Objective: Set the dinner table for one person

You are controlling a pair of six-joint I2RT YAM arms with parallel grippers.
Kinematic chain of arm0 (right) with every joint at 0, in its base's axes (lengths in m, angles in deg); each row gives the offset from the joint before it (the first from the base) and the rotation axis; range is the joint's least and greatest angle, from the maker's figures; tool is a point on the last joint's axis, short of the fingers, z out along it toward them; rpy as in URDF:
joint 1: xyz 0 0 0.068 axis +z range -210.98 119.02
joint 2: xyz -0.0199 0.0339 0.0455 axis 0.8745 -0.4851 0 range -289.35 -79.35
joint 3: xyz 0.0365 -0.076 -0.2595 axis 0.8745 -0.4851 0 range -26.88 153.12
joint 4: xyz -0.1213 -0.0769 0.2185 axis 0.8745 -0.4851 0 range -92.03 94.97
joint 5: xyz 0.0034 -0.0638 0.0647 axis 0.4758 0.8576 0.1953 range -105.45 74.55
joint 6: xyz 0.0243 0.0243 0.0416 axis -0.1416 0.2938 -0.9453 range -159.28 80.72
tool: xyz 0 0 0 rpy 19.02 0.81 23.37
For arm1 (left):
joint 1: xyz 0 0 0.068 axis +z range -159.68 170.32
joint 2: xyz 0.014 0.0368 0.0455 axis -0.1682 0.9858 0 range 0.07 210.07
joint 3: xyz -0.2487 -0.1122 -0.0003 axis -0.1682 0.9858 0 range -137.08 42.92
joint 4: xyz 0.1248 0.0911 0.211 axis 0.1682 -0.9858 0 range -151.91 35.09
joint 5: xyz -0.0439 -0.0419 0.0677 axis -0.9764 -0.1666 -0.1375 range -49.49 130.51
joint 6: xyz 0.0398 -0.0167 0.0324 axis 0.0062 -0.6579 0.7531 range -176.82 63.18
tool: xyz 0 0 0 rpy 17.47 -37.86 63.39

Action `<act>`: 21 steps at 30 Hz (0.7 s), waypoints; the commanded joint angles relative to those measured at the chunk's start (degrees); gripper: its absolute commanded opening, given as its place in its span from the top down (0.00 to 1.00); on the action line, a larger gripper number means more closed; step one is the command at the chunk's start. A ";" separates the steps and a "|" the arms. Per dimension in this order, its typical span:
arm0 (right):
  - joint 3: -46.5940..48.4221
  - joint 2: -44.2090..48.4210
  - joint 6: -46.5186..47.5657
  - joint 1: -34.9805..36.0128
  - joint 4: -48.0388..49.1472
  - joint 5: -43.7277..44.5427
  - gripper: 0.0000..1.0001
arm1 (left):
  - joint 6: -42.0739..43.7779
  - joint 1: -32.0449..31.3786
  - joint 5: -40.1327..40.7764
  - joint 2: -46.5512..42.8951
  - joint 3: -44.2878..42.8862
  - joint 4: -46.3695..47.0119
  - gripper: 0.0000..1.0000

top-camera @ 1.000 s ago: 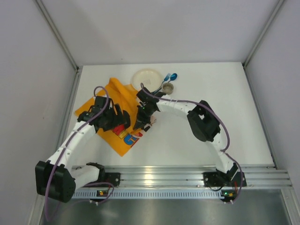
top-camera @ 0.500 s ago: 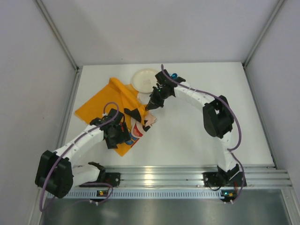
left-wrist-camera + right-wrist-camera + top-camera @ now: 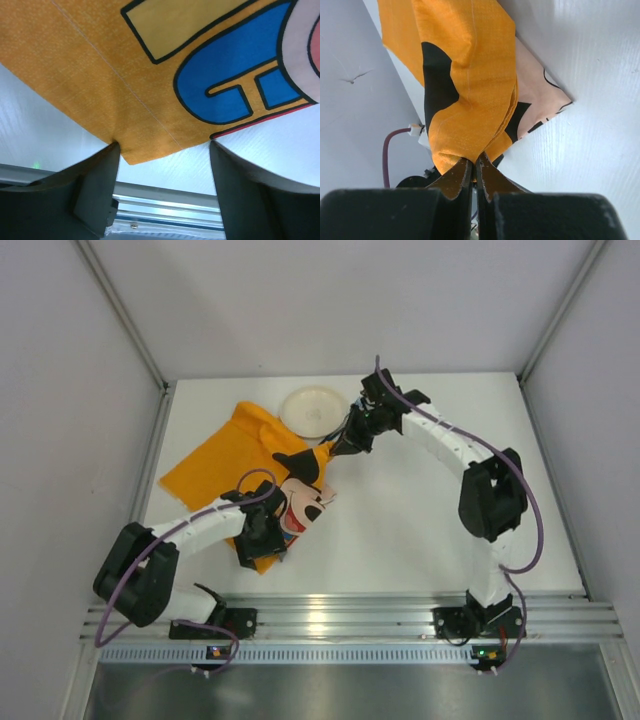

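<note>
The orange cartoon-mouse placemat (image 3: 215, 465) lies partly unfolded on the left of the white dinner table (image 3: 430, 520). My right gripper (image 3: 341, 446) is shut on a bunched fold of it and holds that fold up off the table. In the right wrist view, the right gripper (image 3: 475, 162) pinches orange cloth (image 3: 470, 75) between closed fingers. My left gripper (image 3: 262, 546) is open low over the mat's near corner. In the left wrist view, that corner (image 3: 131, 157) lies between the left gripper's (image 3: 164, 147) spread fingers (image 3: 95, 190), which hold nothing.
A cream plate (image 3: 310, 406) sits at the back, just beyond the mat and beside the right arm. The aluminium rail (image 3: 400, 612) runs along the table's near edge, close behind the left gripper. White walls enclose the table on three sides.
The right gripper pulled the pinched fold up and toward the back right, unfolding the mat and revealing the mouse face. The left gripper slid toward the near corner of the mat.
</note>
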 commanded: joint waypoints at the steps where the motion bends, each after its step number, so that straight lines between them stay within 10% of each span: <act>1: -2.47 4.94 1.83 -0.67 -0.78 -0.75 1.00 | -2.34 -0.07 3.94 3.09 3.45 3.83 0.31; 8: -5.29 6.96 2.89 -2.86 -0.78 -1.10 1.00 | -1.29 -0.07 7.63 6.78 0.99 4.63 1.00; 14: -5.47 11.00 4.56 -7.77 -1.22 -2.33 1.00 | 1.69 0.02 8.50 4.25 -4.10 1.22 1.00; 21: 0.58 20.48 8.06 -21.21 -7.45 -4.44 1.00 | 8.27 0.37 19.92 -3.59 -30.77 -17.57 1.00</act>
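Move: The orange cloth's near edge, close to its corner, lies right between the left hand's open fingers, about 1 cm below and to the left; the table's near edge is some 7 cm behind. The right hand already holds the far-right part of the cloth; the bare table it heads over lies about 12 cm right, 3 cm ahead and 16 below. From it, the plate is some 30 cm ahead and 10 left, the cup 22 ahead and 4 right. The orange cloth's near edge gets pinched beside its corner as the left fingers shut without shifting much; that hand then lifts about 8 cm while going forward almost as far, its fingertips tilting forward some 15 degrees. The right hand keeps its pinch and draws its end of the cloth right, slowly and then faster, about 12 cm in all, rising some 6 cm late on. ##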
